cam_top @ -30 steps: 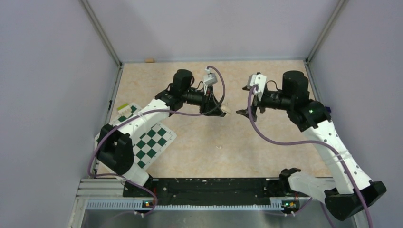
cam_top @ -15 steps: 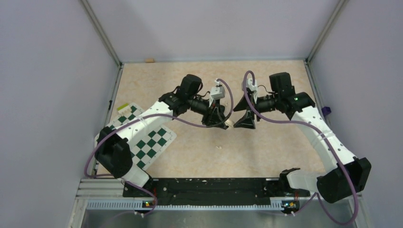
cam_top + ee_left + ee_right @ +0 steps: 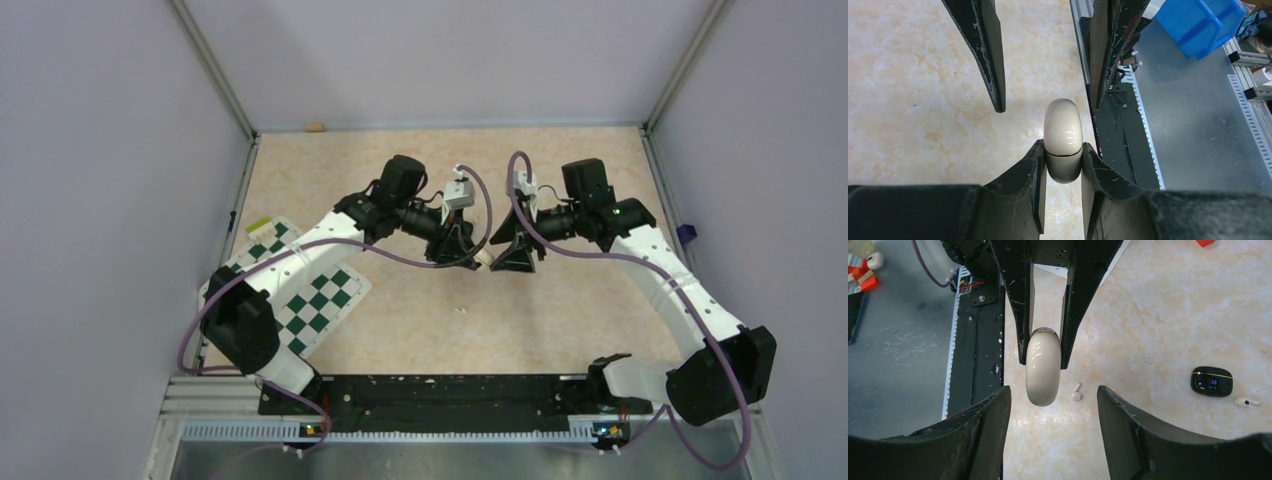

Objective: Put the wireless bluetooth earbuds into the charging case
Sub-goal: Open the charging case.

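Note:
The charging case (image 3: 1063, 132) is cream-white and shut, with a thin seam line. My left gripper (image 3: 1063, 146) is shut on its lower half and holds it above the table. It also shows in the top view (image 3: 483, 258) and the right wrist view (image 3: 1042, 365). My right gripper (image 3: 1054, 390) is open and faces the left gripper (image 3: 468, 252). The case's free end sits just between its fingertips (image 3: 993, 412) without touching. The right gripper also shows in the top view (image 3: 512, 254). I see no tiny black earbuds. A small white stemmed earbud (image 3: 1076, 392) lies on the table below the case.
A glossy black rounded box with a lit number (image 3: 1211, 381) and a second white earbud (image 3: 1246, 401) lie on the table. A red block (image 3: 1205, 242) is farther off. The chequered mat (image 3: 320, 295) lies at the left. The black rail (image 3: 440, 390) runs along the near edge.
Both arms swung in and toward the near edge, bringing the grippers tip to tip. In the last half second the right gripper edged left, closer around the case's end.

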{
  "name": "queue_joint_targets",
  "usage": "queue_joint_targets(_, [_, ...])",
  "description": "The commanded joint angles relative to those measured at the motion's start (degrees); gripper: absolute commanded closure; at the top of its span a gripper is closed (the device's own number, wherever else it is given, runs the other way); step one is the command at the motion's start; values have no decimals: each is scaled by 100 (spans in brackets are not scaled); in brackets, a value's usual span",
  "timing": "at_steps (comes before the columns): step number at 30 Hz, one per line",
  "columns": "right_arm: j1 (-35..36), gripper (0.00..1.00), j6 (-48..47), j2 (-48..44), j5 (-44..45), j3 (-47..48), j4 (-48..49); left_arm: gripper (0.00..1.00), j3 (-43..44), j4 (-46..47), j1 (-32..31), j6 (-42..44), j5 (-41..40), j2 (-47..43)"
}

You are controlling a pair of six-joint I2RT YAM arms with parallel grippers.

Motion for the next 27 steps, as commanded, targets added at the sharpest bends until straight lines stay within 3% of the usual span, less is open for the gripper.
queue_joint_targets(1, [98,37,28,27,-80,-24,265,91,250,12,-43,74,79,6])
queue_joint_targets(7, [230,39,80,63,37,-56,363,91,279,-4,-78,60,119,31])
queue_joint_targets(15, [241,72,93,25,4,-50,354,90,282,-27,-92,87,73,32])
queue_joint_targets(20, [235,76,97,-116,-43,-20,368,60,283,-26,-88,67,15,23])
queue_joint_targets(27, [161,81,539,-453,186,-184,991,46,271,-5,-87,15,-6,23])
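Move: The white charging case, held out in the left fingertips, lies about 3 cm to the right hand's left, straight across and level with it. Some 20 cm below on the table are a black case, roughly 13 cm forward and 6 left of the right hand, an earbud some 17 forward and 3 left, and another 3 back and 6 left. From the left hand the white case's middle is about 2 cm to the right and 1 lower. Leftward by only about 1 cm, the right hand eases its open fingers over the near end of the white charging case, then closes them to pinch its two sides. The left hand stays in place, still holding until that grip is made, then spreads its fingers and lets go. The right hand's wrist barely turns. ##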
